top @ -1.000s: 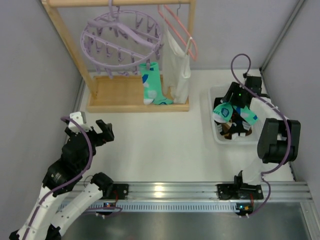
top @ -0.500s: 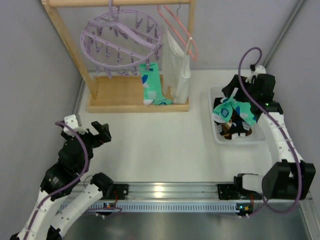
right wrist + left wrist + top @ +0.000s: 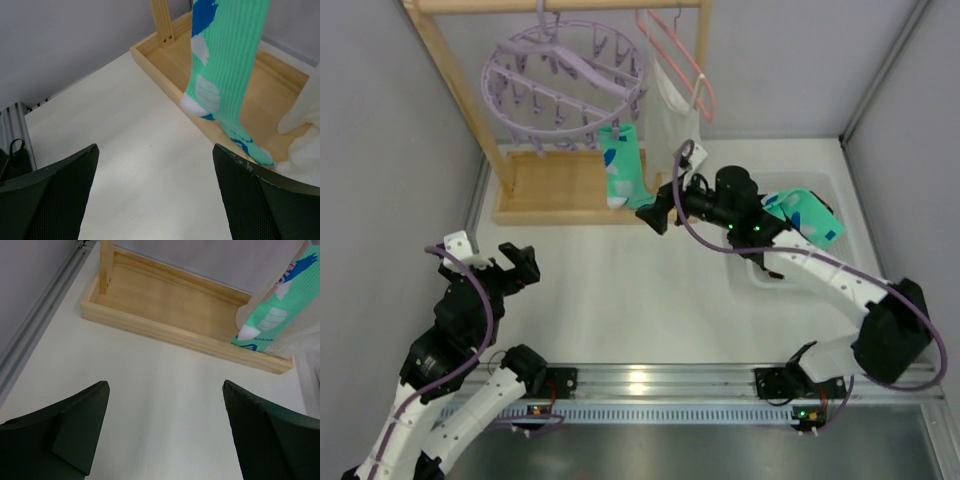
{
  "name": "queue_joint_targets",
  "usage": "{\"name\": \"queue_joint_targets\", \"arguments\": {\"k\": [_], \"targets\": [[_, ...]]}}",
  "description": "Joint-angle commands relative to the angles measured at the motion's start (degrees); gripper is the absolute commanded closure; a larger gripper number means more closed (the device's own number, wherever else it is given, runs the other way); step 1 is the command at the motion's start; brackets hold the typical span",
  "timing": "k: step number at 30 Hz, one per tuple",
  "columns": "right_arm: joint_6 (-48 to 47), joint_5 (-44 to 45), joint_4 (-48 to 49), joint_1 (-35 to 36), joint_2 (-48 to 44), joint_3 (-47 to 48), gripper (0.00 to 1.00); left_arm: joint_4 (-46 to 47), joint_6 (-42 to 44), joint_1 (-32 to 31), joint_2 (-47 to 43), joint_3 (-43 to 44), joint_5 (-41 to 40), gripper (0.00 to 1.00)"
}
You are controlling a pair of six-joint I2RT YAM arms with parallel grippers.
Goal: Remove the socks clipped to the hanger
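Note:
The round lavender hanger (image 3: 565,85) hangs from the wooden rack's top bar. One teal sock (image 3: 623,165) with white and blue marks is clipped to its near rim, its toe hanging free above the front edge of the rack's base tray. My right gripper (image 3: 663,207) is open and empty just right of this sock's foot. In the right wrist view the sock (image 3: 225,75) hangs above and right of the right gripper (image 3: 155,150). More socks (image 3: 807,213) lie in the white bin. Low at the left, my left gripper (image 3: 517,266) is open and empty; in its wrist view it (image 3: 165,385) faces the bare table, with the sock at the upper right.
A white garment (image 3: 672,120) hangs on a pink wire hanger (image 3: 680,55) just right of the sock. The rack's wooden base tray (image 3: 560,185) sits at the back. The white bin (image 3: 760,278) stands at the right, partly under my right arm.
My right arm has swung from over the bin leftward to the hanging sock, its jaws opening wider. The left arm has risen slightly and stayed open.

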Motion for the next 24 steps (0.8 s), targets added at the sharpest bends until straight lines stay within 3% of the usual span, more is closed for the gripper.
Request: {"name": "queue_joint_targets", "arguments": {"k": [1,11,17,18,21,22,24], "targets": [[-2.8,7.4,6.3,1.9,8.5,8.0,0.09,2.3,0.0,0.1,0.8,-0.4,-0.8,0.02],[-5.1,13.5,10.1,1.8,27.8,21.0,0.08,2.2,0.2,0.1,1.9,-0.3,-0.2,0.02],[-6.2,10.5,12.5,1.8,34.3,25.6,0.12,2.3,0.2,0.1,2.8,-0.2,0.3,0.02],[-6.1,9.3,13.2,1.8,34.7,25.8,0.16,2.3,0.2,0.1,2.8,-0.2,0.3,0.02],[-4.7,5.6,16.3,1.8,34.4,25.0,0.40,2.2,0.4,0.1,2.7,0.0,-0.2,0.02],[-4.2,4.7,17.3,1.9,34.0,23.6,0.61,2.2,0.7,0.0,2.5,0.1,-0.5,0.02],[-3.3,5.0,20.5,2.4,32.2,21.8,0.81,2.2,1.3,0.0,2.3,0.8,-1.3,0.02]]}}
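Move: The green sock's middle lies about 13 cm ahead of the right hand, 9 cm to its left and 6 cm below it. The round purple hanger it is clipped to has its centre some 22 cm ahead, 16 cm left and 6 cm up. The white cloth hangs about 16 cm straight ahead and 6 cm down. From the idle left hand the sock lies roughly 24 cm ahead, 20 cm right and 8 cm lower. Forward and leftward while sinking, the right hand travels about 17 cm in to the hanging green sock, fingers wide open. Its forward run then stops and it eases the last couple of centimetres left as the fingers close from near full opening, pinching the sock between their tips below the hanger's rim. ##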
